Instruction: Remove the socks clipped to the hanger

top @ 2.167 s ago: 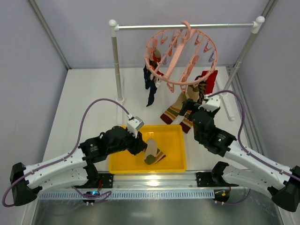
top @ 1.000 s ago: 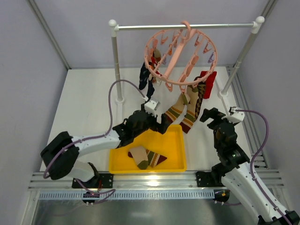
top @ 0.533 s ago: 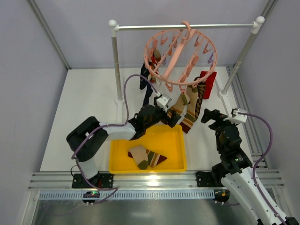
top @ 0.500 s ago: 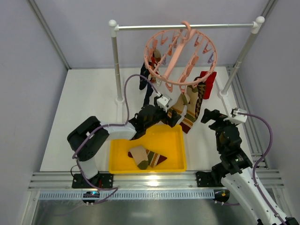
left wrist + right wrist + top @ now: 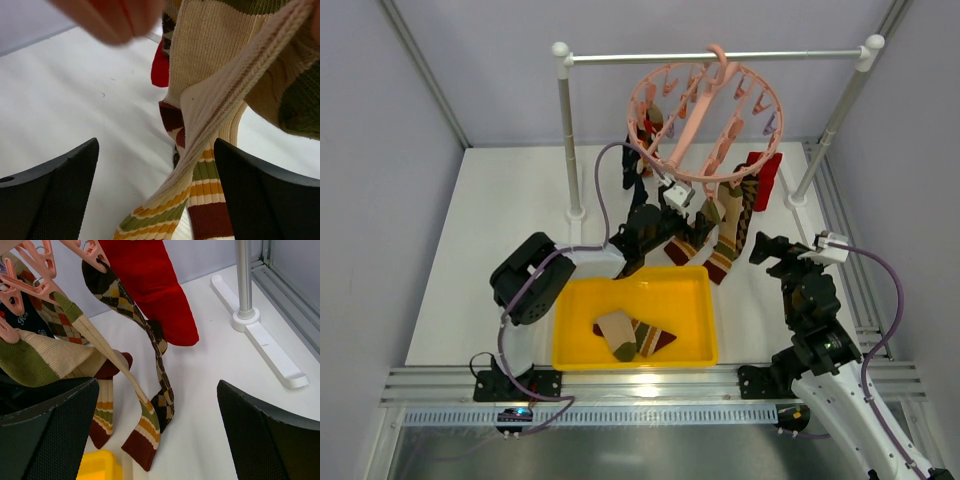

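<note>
The pink ring hanger [image 5: 705, 120] hangs from the rail with several socks clipped to it. They are a navy one [image 5: 638, 190], striped ones [image 5: 708, 240], an argyle one [image 5: 740, 212] and a red one [image 5: 766, 175]. My left gripper [image 5: 682, 222] is raised to the striped socks. In the left wrist view the left gripper [image 5: 156, 165] is open, with a striped sock [image 5: 210, 100] hanging between the jaws, apart from both fingers. My right gripper [image 5: 775, 248] stands open to the right of the socks. The right gripper [image 5: 157, 432] faces the striped sock [image 5: 147, 425], argyle sock [image 5: 161, 385] and red sock [image 5: 160, 295].
A yellow tray [image 5: 700, 300] lies in front of the hanger with a striped sock [image 5: 632, 336] in it. The white-and-metal rail stand has posts at left [image 5: 568, 150] and right [image 5: 830, 130], and its right foot [image 5: 260, 337] rests on the table.
My left arm has moved from over the yellow tray to the hanging striped socks, its open jaws now around one. The right arm pulled back from the socks to the right earlier and has since barely moved.
</note>
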### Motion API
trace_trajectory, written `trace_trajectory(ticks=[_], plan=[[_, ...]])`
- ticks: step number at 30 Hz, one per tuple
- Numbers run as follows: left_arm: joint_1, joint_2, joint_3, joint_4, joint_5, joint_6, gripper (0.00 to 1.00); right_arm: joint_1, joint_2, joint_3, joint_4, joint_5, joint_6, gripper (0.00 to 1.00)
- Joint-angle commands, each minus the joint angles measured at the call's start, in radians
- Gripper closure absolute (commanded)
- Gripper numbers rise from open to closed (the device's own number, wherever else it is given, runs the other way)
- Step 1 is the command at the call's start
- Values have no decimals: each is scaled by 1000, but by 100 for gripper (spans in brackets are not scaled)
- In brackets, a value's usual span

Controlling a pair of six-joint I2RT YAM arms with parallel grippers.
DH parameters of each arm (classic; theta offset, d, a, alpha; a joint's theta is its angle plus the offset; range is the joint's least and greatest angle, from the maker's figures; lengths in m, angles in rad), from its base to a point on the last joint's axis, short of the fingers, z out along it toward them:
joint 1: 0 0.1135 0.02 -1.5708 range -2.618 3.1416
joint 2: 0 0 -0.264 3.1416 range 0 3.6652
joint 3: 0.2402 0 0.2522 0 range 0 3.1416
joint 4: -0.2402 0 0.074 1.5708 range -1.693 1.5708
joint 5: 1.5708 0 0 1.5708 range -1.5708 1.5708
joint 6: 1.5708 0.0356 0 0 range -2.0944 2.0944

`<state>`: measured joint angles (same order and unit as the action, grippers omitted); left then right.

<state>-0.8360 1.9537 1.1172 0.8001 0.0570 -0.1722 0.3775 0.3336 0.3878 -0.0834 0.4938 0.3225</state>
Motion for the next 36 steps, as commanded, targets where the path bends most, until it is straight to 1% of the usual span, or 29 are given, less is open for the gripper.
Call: trace_trajectory(ticks=[1,2,4,5,7,8,9,14,19,23,26,32,33,36], plan=[[-3,37,49,79,49,-13,10,-3,-1,10,36,-8,-25,0],[-2,40,47,89,53,-30,26,-3,-1,10,39,-8,-26,0],[-2,47,38,123,60,-49,39,-5,1,8,40,-6,-28,0],[-2,45,35,129,72,-56,52,-3,4,6,42,-8,-30,0],[-2,42,33,125,86,-73,70,-3,10,6,45,-9,-28,0],[-2,33,29,119,92,-78,97,-5,13,6,45,-9,-28,0],[-2,28,23,126,90,-88,100,-5,19,6,48,-12,-26,0],[-3,-51,-81,143,52,-95,100,-3,50,13,45,-15,-40,0],[-18,-189,-178,111,1,-80,100,-3,110,68,8,-49,-76,0],[-57,-285,-234,19,-78,-43,100,-2,165,118,5,-158,-69,0],[-78,-338,-250,-45,-109,-35,100,6,205,175,-4,-182,-69,0],[-113,-424,-249,-202,-135,-16,100,70,311,324,-6,-208,-105,0],[-115,-438,-246,-241,-131,-18,100,86,335,344,-4,-225,-111,0],[-123,-483,-244,-285,-111,-26,100,104,381,422,5,-277,-125,0]])
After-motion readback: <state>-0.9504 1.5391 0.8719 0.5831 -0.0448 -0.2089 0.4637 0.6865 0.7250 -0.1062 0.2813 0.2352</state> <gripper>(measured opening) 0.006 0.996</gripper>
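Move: The near striped sock hangs right between the left hand's open fingers, about 1 cm ahead and 1 cm to the right; its clip is roughly 9 cm above, 3 cm right and 1 cm ahead. The other striped sock hangs some 3 cm ahead and 7 cm right, its middle 2 cm lower. From the right hand, that near sock's clip lies about 12 cm ahead, 18 cm left and 4 cm up. Shut the left gripper on the striped sock with a small nudge to the right, then draw the pinched sock back about 8 cm towards the robot, leftward and up, keeping the grip. Meanwhile bring the open right gripper left towards the clip, dipping slightly before rising about 7 cm net, easing forward and turning some 15 degrees counter-clockwise. ##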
